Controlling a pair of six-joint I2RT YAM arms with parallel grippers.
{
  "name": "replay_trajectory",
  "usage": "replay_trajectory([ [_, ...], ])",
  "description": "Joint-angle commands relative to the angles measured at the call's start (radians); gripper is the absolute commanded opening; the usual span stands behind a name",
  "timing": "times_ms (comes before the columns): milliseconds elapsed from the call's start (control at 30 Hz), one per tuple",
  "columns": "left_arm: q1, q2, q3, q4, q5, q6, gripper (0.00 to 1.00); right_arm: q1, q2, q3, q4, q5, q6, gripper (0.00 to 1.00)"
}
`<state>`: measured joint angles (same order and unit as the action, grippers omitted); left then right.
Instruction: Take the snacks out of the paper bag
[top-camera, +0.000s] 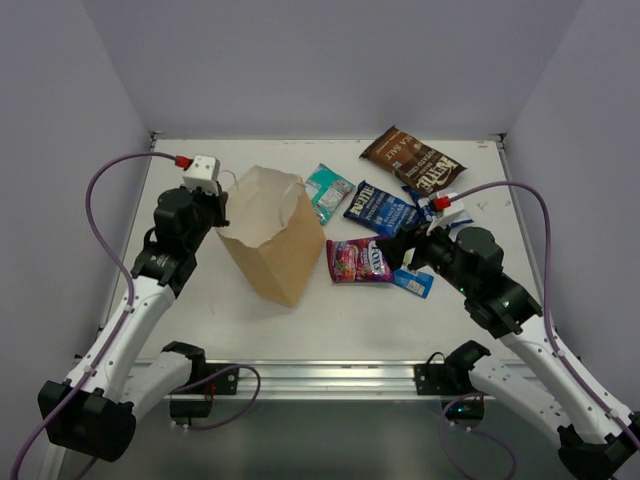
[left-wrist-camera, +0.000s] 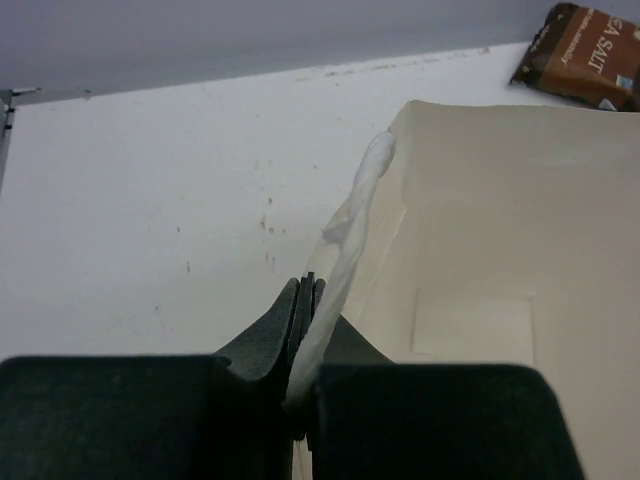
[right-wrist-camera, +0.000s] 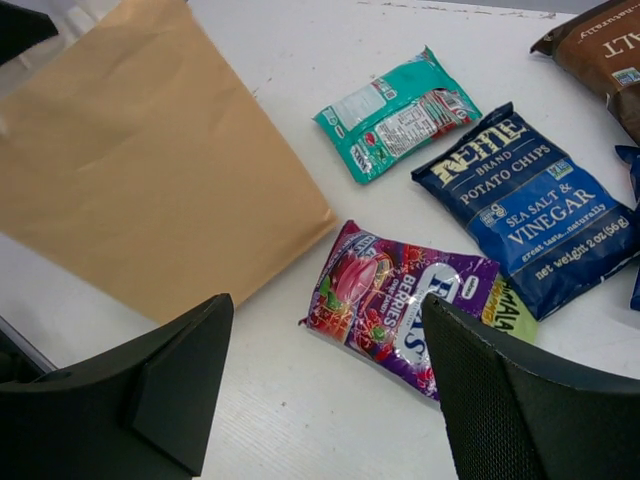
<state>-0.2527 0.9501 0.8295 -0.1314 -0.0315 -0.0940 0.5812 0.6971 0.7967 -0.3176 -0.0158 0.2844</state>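
The tan paper bag (top-camera: 270, 238) stands tilted left of the table's middle, its pale inside (left-wrist-camera: 500, 250) showing no packet. My left gripper (top-camera: 222, 205) (left-wrist-camera: 308, 285) is shut on the bag's white string handle (left-wrist-camera: 352, 225) at the rim. The snacks lie on the table to the right: brown chip bag (top-camera: 413, 160) (right-wrist-camera: 600, 45), teal-white packet (top-camera: 328, 192) (right-wrist-camera: 398, 115), dark blue chip bag (top-camera: 381, 208) (right-wrist-camera: 530, 215), pink-purple candy pack (top-camera: 358, 260) (right-wrist-camera: 400, 305), small blue bar (top-camera: 413, 282). My right gripper (top-camera: 402, 250) (right-wrist-camera: 328, 310) hangs open above the candy pack's near edge, holding nothing.
The white table (top-camera: 200, 320) is closed in by pale walls at the back and sides. The bag's brown outer side (right-wrist-camera: 150, 170) stands just left of the candy pack. Another blue packet edge (right-wrist-camera: 632, 170) shows at the far right of the right wrist view.
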Motion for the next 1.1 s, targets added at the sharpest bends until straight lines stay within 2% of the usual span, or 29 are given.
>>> replay_trajectory([
  [0, 0.021, -0.013, 0.052, 0.095, -0.097, 0.011, 0.00, -0.004, -0.001, 0.025, -0.008, 0.034, -0.034, 0.79],
  [267, 0.098, 0.039, 0.025, 0.164, -0.119, 0.034, 0.00, -0.003, 0.013, 0.036, -0.009, 0.040, -0.042, 0.79],
  [533, 0.182, 0.108, 0.072, 0.161, -0.125, 0.039, 0.00, -0.003, 0.012, 0.047, -0.032, 0.054, -0.056, 0.79],
  [867, 0.184, 0.141, 0.180, 0.099, -0.100, 0.017, 0.00, -0.003, 0.021, 0.076, -0.049, 0.071, -0.074, 0.80],
  [1067, 0.184, 0.157, 0.165, 0.081, -0.102, 0.004, 0.00, -0.004, 0.039, 0.090, -0.049, 0.066, -0.076, 0.80],
])
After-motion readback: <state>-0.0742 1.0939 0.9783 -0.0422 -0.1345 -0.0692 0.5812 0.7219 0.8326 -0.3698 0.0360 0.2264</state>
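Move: The left hand, pinching the paper bag's handle, has the bag's middle level with it, about 12 cm right and 12 cm below. The clear table spot the bag goes to lies about 6 cm ahead, 2 cm right and 25 cm down; the teal snack roughly 26 cm ahead and 28 cm right, the purple snack 6 cm ahead and 38 cm right. From the right hand that spot is about 16 cm ahead, 53 cm left. Keeping the handle pinched, the left hand carries the bag 8 cm left, 5 cm forward, finally rising slightly. ##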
